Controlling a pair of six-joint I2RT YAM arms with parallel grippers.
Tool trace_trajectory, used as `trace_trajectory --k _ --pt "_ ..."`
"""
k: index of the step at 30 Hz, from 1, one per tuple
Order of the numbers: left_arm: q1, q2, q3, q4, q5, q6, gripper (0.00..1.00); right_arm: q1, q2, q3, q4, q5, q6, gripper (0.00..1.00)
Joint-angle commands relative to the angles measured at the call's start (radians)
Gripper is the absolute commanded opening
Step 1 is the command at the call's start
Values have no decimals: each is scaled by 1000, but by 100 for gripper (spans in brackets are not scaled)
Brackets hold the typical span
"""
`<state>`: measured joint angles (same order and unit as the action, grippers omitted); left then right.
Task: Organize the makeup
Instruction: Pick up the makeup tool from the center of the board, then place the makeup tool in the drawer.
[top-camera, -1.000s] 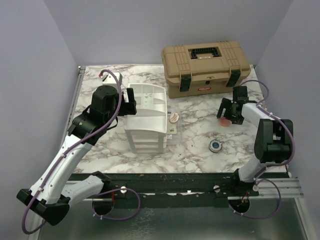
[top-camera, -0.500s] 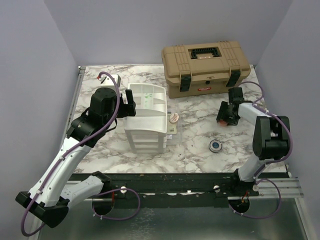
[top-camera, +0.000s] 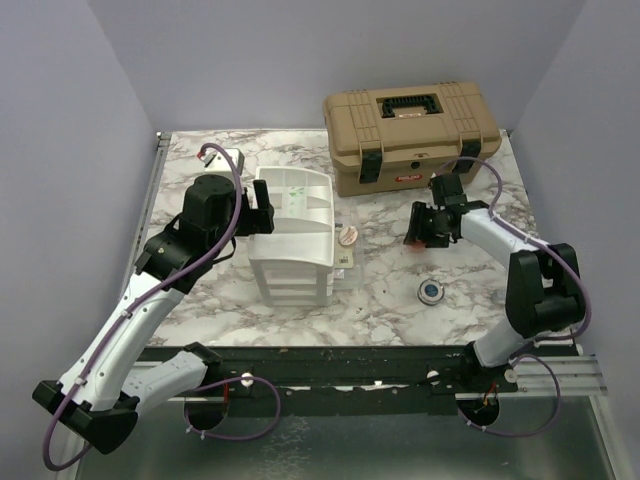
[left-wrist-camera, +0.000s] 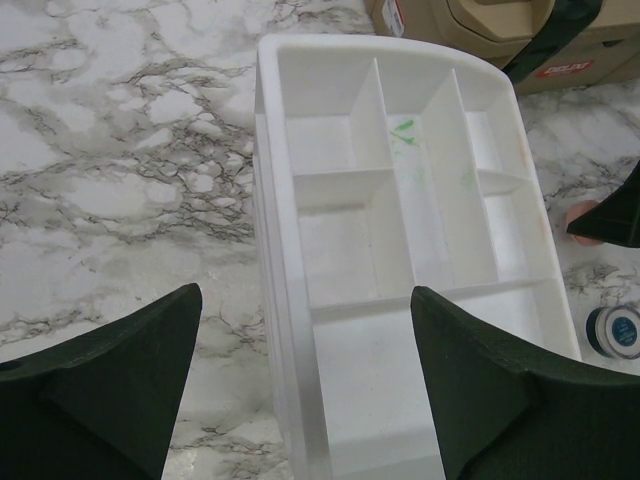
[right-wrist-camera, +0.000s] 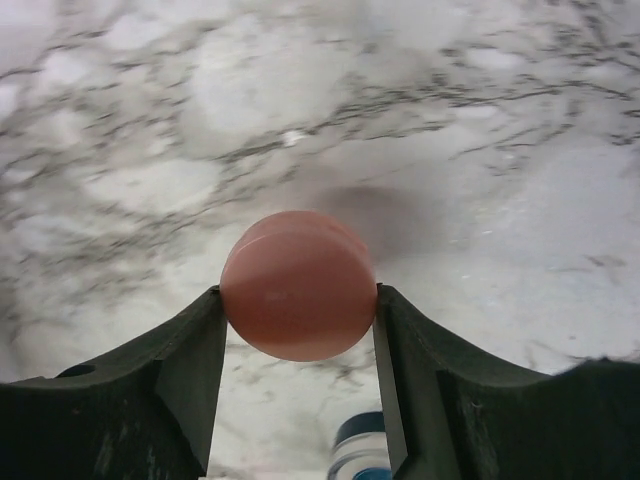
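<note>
My right gripper is shut on a salmon-pink round disc, gripped by its rim and held above the marble table. In the top view that gripper hangs in front of the toolbox, right of the drawer unit. A second pink disc lies beside the white drawer unit, with a clear palette just below it. The blue-centred compact sits on the table, also low in the right wrist view as a blue-centred compact. My left gripper stands open and empty over the unit's top tray.
The tan toolbox stands shut at the back right. The top tray has several divided compartments with green smudges. A raised rail borders the table's left side.
My right gripper has shut on the pink disc, lifted it and carried it left toward the drawer unit. The left arm has hardly moved.
</note>
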<state>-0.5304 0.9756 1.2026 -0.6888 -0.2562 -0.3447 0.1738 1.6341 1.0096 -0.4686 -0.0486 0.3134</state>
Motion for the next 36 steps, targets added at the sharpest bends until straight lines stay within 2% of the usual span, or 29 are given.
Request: trace_trajectory --k 1,13,18,29,36 --pt "1 8 -12 -8 29 -11 87 62 -98 8 -32 -85 25 50" --pt "1 13 -23 -9 53 -25 87 161 -261 93 -70 -206 70 49" --pt "1 26 -20 -11 66 -30 87 238 -280 156 -68 -252 58 48" --pt "1 44 -20 -14 73 -25 87 476 -94 334 -220 -104 -22 48" --pt "1 49 -21 -18 61 -13 87 535 -4 396 -284 -11 -37 49"
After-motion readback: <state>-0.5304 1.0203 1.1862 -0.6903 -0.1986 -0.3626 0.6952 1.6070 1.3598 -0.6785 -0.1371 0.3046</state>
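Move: Some 18 cm to the left of the right hand and about 2 cm nearer the robot is the middle of the open clear drawer, roughly level with the hand; the pink makeup tool is already between its fingers. The white puff in that drawer lies about 18 cm left and 2 cm ahead, the round tin some 13 cm back and 4 cm right, and the white organizer some 32 cm left and 5 cm back. From the left hand, the drawer is about 18 cm right, 3 cm ahead and 26 cm below. Carrying the still-pinched pink makeup tool about 20 cm left, the right hand arcs up some 16 cm and then sinks about 5 cm to come over the open drawer, drawing back some 6 cm on the way. The wrist turns roughly 30 degrees counter-clockwise, grip unchanged. The open, empty left hand sinks a couple of centimetres beside the organizer. ##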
